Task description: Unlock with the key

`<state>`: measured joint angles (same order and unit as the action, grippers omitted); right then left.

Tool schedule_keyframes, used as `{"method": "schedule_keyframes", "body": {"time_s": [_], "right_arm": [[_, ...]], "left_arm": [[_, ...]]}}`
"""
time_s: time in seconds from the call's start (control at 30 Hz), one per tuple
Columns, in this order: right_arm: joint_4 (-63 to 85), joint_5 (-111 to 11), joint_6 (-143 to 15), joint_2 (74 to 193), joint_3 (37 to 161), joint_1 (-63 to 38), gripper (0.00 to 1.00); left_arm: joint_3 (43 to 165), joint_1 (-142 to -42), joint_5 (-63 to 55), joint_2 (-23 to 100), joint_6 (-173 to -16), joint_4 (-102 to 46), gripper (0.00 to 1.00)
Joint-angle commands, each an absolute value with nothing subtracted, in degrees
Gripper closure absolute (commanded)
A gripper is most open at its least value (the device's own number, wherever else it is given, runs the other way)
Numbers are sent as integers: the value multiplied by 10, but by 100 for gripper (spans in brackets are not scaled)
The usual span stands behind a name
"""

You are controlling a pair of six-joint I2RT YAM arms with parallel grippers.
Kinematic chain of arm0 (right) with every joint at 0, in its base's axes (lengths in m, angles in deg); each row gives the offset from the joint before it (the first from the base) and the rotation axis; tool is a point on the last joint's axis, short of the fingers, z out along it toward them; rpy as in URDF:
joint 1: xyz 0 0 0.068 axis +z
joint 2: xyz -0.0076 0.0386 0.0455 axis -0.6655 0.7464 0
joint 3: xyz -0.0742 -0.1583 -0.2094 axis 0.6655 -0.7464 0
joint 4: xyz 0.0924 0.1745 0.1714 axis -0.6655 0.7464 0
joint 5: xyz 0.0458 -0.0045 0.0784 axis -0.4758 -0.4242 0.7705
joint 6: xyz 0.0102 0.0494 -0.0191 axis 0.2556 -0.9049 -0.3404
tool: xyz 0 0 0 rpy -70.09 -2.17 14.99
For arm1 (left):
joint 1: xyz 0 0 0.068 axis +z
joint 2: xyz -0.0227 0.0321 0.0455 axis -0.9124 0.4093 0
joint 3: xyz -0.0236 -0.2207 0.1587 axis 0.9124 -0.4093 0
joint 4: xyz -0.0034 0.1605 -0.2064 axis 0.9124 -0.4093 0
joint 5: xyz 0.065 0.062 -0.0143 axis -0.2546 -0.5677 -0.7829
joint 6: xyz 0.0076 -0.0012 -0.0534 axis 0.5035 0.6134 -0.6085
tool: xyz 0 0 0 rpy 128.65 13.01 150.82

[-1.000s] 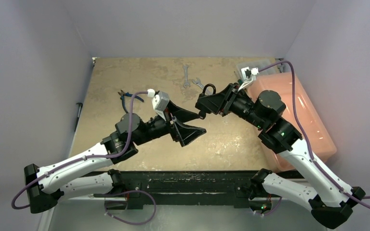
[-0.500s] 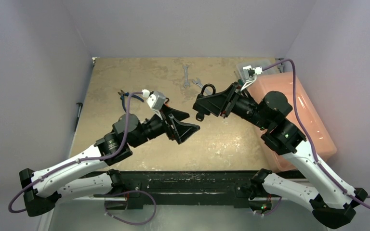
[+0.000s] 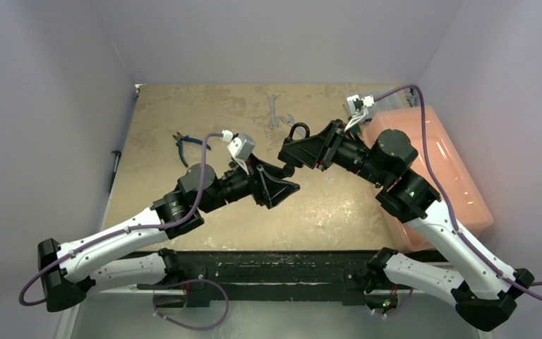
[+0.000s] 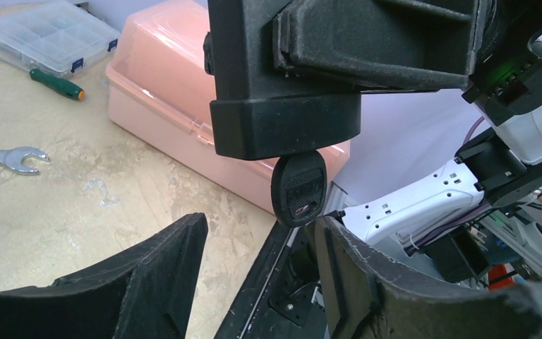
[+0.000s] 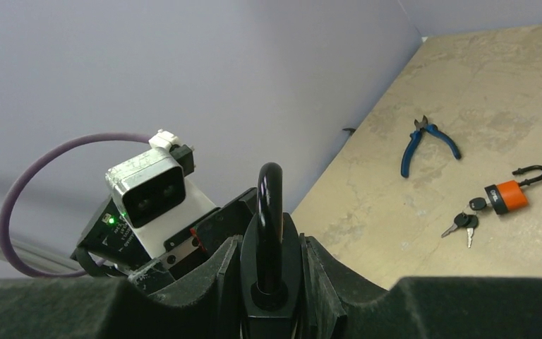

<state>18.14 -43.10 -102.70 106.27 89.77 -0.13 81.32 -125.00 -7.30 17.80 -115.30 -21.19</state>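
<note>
My right gripper (image 3: 298, 151) is shut on a black padlock (image 5: 271, 248) and holds it above the table, its shackle (image 5: 270, 189) pointing up between the fingers. In the left wrist view the padlock body (image 4: 286, 127) fills the top. A key with a black head (image 4: 298, 189) hangs from its underside. My left gripper (image 4: 260, 222) is open just below the key. The key head sits close by the right fingertip (image 4: 328, 229), and the left fingertip (image 4: 183, 233) stands well apart from it. In the top view the left gripper (image 3: 288, 179) meets the right one at mid-table.
A pink box (image 3: 437, 169) stands on the right, with a clear organizer (image 4: 46, 35) and a green screwdriver (image 4: 56, 82) behind it. Wrenches (image 3: 273, 111) lie at the back. Blue pliers (image 5: 427, 141), an orange padlock (image 5: 506, 195) and loose keys (image 5: 464, 222) lie on the left.
My left gripper has pushed forward to the key under the padlock and its jaws have narrowed. The right gripper has shifted slightly left with the padlock.
</note>
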Motion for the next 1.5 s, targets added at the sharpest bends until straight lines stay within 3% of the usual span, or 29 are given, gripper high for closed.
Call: {"method": "schedule_keyframes", "body": {"time_s": [0.0,0.47,0.57,0.67,0.93,1.07,1.47], "right_arm": [[98,-415,-1024,1051,917,-1,100],[103,-392,-1013,1062,912,-1,100],[103,-389,-1012,1063,913,-1,100],[103,-382,-1011,1065,915,-2,100],[105,-370,-1001,1066,911,-1,100],[122,-373,-999,1065,907,-1,100],[157,-403,-992,1071,914,0,100]], "left_arm": [[837,-1249,-65,178,-1152,-172,40],[864,-1249,-79,173,-1146,-191,44],[866,-1249,-80,178,-1144,-194,52],[868,-1249,-89,180,-1144,-197,67],[882,-1249,-118,178,-1136,-215,83],[888,-1249,-134,180,-1132,-225,99],[893,-1249,-178,178,-1123,-254,100]]}}
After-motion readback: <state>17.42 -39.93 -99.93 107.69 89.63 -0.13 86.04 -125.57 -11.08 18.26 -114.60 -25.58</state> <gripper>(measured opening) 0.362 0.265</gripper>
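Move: The key's black head hangs beneath the black padlock held in the right fingers. It sits about 3 cm above the left hand's open fingers, roughly 1 cm ahead and 1 cm to their right. The padlock body is some 7 cm above the left hand, 2 cm ahead and 2 cm right. From the right hand, the key head is about 5 cm below, 2 cm back and 1 cm left. The left fingertips close on the key's head from both sides and pinch it, grip effort rising and staying up, after the hand has come up about 2.5 cm from just below; once closed it eases down about half a centimetre. The right hand keeps its hold on the padlock and drifts about 1 cm left, towards the left hand. ##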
